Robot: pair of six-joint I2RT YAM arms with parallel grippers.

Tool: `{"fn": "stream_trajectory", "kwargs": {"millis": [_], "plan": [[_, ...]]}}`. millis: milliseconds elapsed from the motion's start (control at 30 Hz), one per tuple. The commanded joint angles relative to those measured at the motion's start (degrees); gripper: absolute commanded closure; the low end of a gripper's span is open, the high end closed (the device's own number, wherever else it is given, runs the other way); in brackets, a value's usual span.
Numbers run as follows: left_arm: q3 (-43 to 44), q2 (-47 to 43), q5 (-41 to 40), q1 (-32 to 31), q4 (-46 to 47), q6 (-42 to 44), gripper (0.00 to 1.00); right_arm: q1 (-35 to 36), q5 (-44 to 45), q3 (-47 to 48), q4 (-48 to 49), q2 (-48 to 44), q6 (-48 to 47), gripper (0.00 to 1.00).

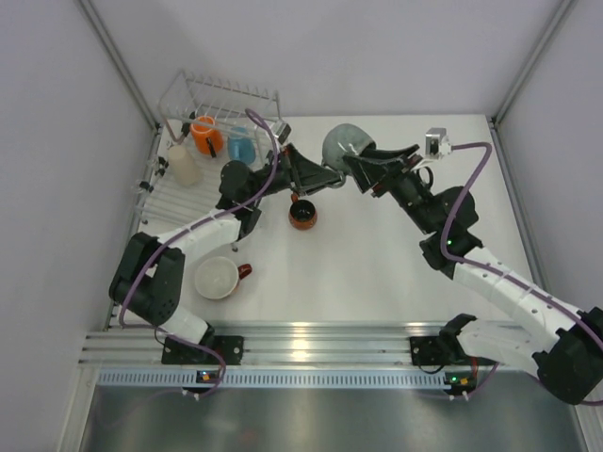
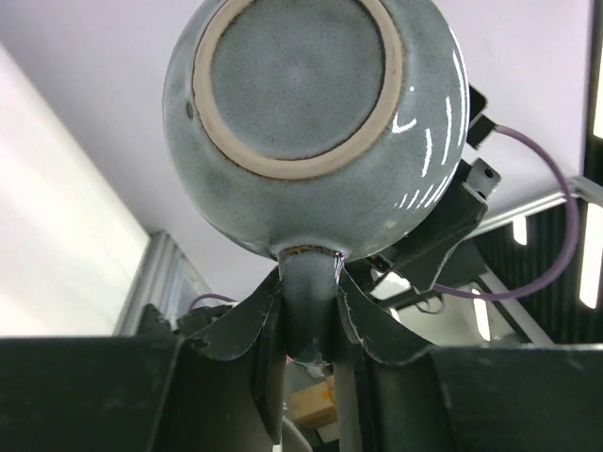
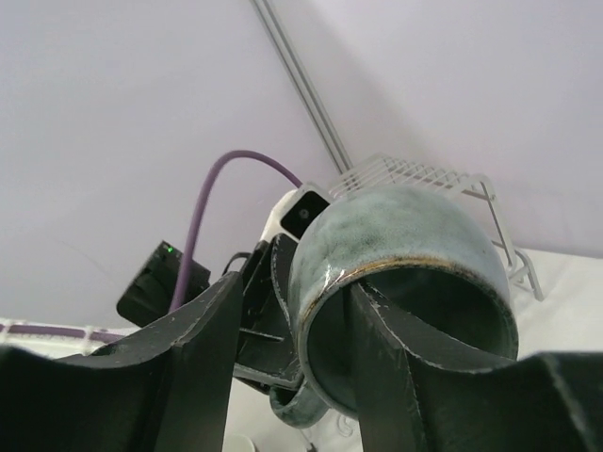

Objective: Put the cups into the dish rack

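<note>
A grey-blue mug (image 1: pixel 344 143) hangs in the air at the back middle of the table, held between both arms. My left gripper (image 2: pixel 309 311) is shut on its handle (image 2: pixel 306 292), and the mug's base (image 2: pixel 297 80) faces the left wrist camera. My right gripper (image 3: pixel 297 292) is open. One of its fingers (image 3: pixel 386 377) is inside the mug's mouth, and the other (image 3: pixel 188 348) stands apart from the outer wall. The dish rack (image 1: pixel 226 91) at the back left holds an orange mug (image 1: pixel 205 135), a light blue mug (image 1: pixel 241 146) and a beige tumbler (image 1: pixel 183 165).
A small orange-red mug with a red handle (image 1: pixel 302 215) stands on the table under the left arm. A wide white cup with a red handle (image 1: pixel 218 278) sits near the left arm's base. The dish rack's wire end (image 3: pixel 405 174) shows behind the held mug.
</note>
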Motion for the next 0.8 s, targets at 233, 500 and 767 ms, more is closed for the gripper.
{"fn": "stream_trajectory", "kwargs": {"millis": [233, 500, 767], "plan": [[9.05, -14.85, -9.14, 1.40, -42.86, 37.22, 1.00, 0.89, 1.49, -0.15, -0.47, -6.17, -2.85, 0.50], [14.32, -19.41, -25.35, 1.75, -69.40, 55.14, 1.00, 0.80, 3.60, -0.15, -4.34, -10.31, -6.10, 0.50], [17.59, -21.09, -50.53, 6.39, -85.61, 68.95, 1.00, 0.71, 6.32, -1.29, -6.37, -12.33, -8.04, 0.49]]}}
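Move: Roughly 14 cm ahead of the left hand, 29 cm to its left and 27 cm below lies the open front part of the dish rack. The blue cup stands about 13 cm beyond that spot, the beige cup some 12 cm left of it and 6 cm farther out; the black cup is 10 cm ahead and 7 cm left of the hand. From the right hand the open spot lies 14 cm ahead, 34 cm left and 33 cm below. Keeping its pinch on the gray cup's handle, the left hand at first mostly turns nearly in place, then sweeps left, down and somewhat forward towards the dish rack, about 16 cm. Its wrist turns some 70 degrees, swinging the fingers from pointing right and slightly up to forward, right and down. The right hand, already open around the cup's wall, backs off about 5 cm, right, up and back. ##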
